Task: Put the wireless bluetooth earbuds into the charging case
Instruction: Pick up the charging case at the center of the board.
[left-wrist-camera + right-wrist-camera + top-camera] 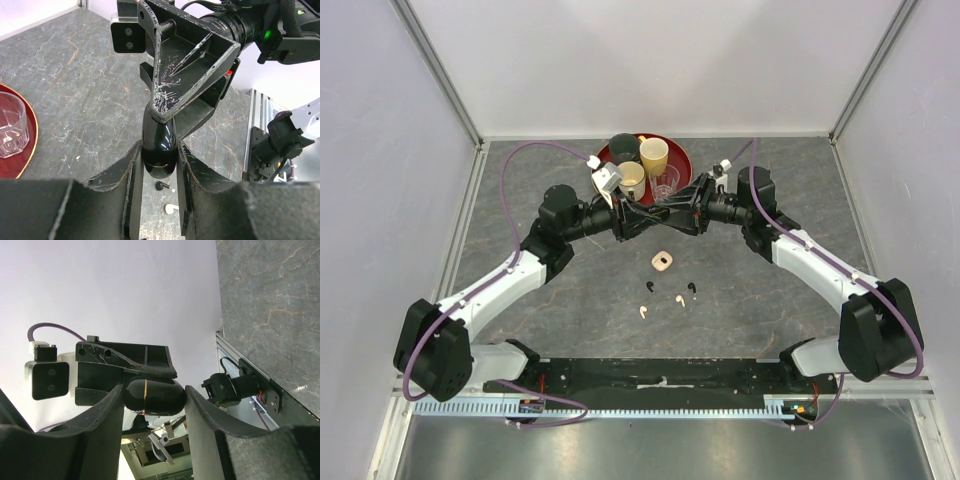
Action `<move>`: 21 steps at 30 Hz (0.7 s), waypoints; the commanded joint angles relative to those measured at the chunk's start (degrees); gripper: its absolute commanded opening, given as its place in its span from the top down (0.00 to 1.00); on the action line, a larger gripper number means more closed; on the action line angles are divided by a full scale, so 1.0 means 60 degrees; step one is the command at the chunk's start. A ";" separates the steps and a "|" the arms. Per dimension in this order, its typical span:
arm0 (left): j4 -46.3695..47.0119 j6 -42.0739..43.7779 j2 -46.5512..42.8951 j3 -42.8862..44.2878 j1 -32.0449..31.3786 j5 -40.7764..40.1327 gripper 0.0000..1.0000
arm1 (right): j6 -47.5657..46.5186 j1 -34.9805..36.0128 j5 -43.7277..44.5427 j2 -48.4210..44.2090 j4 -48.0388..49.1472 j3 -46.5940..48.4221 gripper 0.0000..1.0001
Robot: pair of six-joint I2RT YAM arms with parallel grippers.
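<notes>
A glossy black charging case [655, 219] hangs above the table's middle, held from both ends. My left gripper [159, 167] is shut on its lower end [159, 150]. My right gripper [154, 402] has come in from the opposite side, and both its fingers lie against the case [155, 396]. On the table below lie two black earbuds [692, 288] [648, 288] and two cream-white earbuds [679, 299] [643, 311]. Between the left fingers I see a black earbud [161, 185] and a white earbud [171, 208].
A small cream case [662, 262] lies on the table just below the grippers. Behind them a red tray [686, 152] holds a dark cup [623, 148], a yellow cup [654, 154], a cream cup [632, 180] and a clear glass [666, 183]. White walls close in the table.
</notes>
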 commanded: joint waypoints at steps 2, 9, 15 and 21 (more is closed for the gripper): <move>0.0808 -0.0736 0.0051 0.0026 -0.0004 -0.0323 0.75 | 0.0775 0.0045 -0.0037 -0.0030 0.1153 -0.0207 0.80; 0.1352 -0.1073 0.0022 -0.0267 -0.0004 -0.0485 0.60 | 0.1595 0.0045 -0.0052 -0.0016 0.2048 -0.0602 0.83; 0.1616 -0.1219 -0.0007 -0.0458 -0.0004 -0.0529 0.52 | 0.2137 0.0045 -0.0037 -0.0016 0.2619 -0.0895 0.83; 0.1865 -0.1293 -0.0051 -0.0648 -0.0004 -0.0558 0.43 | 0.3133 0.0045 -0.0008 0.0014 0.3909 -0.1291 0.84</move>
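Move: Between the fingertips of both grippers, roughly 25 cm above the table, sits the black charging case, its middle some 2 cm to the right and 1 cm ahead of the left hand, and about 1 cm to the left of the right hand. From the left hand, the white ring lies almost straight below, 1 cm ahead and 1 cm right; the glass stands about 18 cm ahead and 1 cm right, and one black earbud lies 5 cm back and 2 cm left. Opening by about a fifth of its range, the left gripper lets go of its end of the charging case while staying nearly in place, its fingertips tilting up some 5 degrees. The right hand keeps its grip on the case without travelling, and rolls slowly so that its left-pointing fingers tip up by just under 10 degrees. ##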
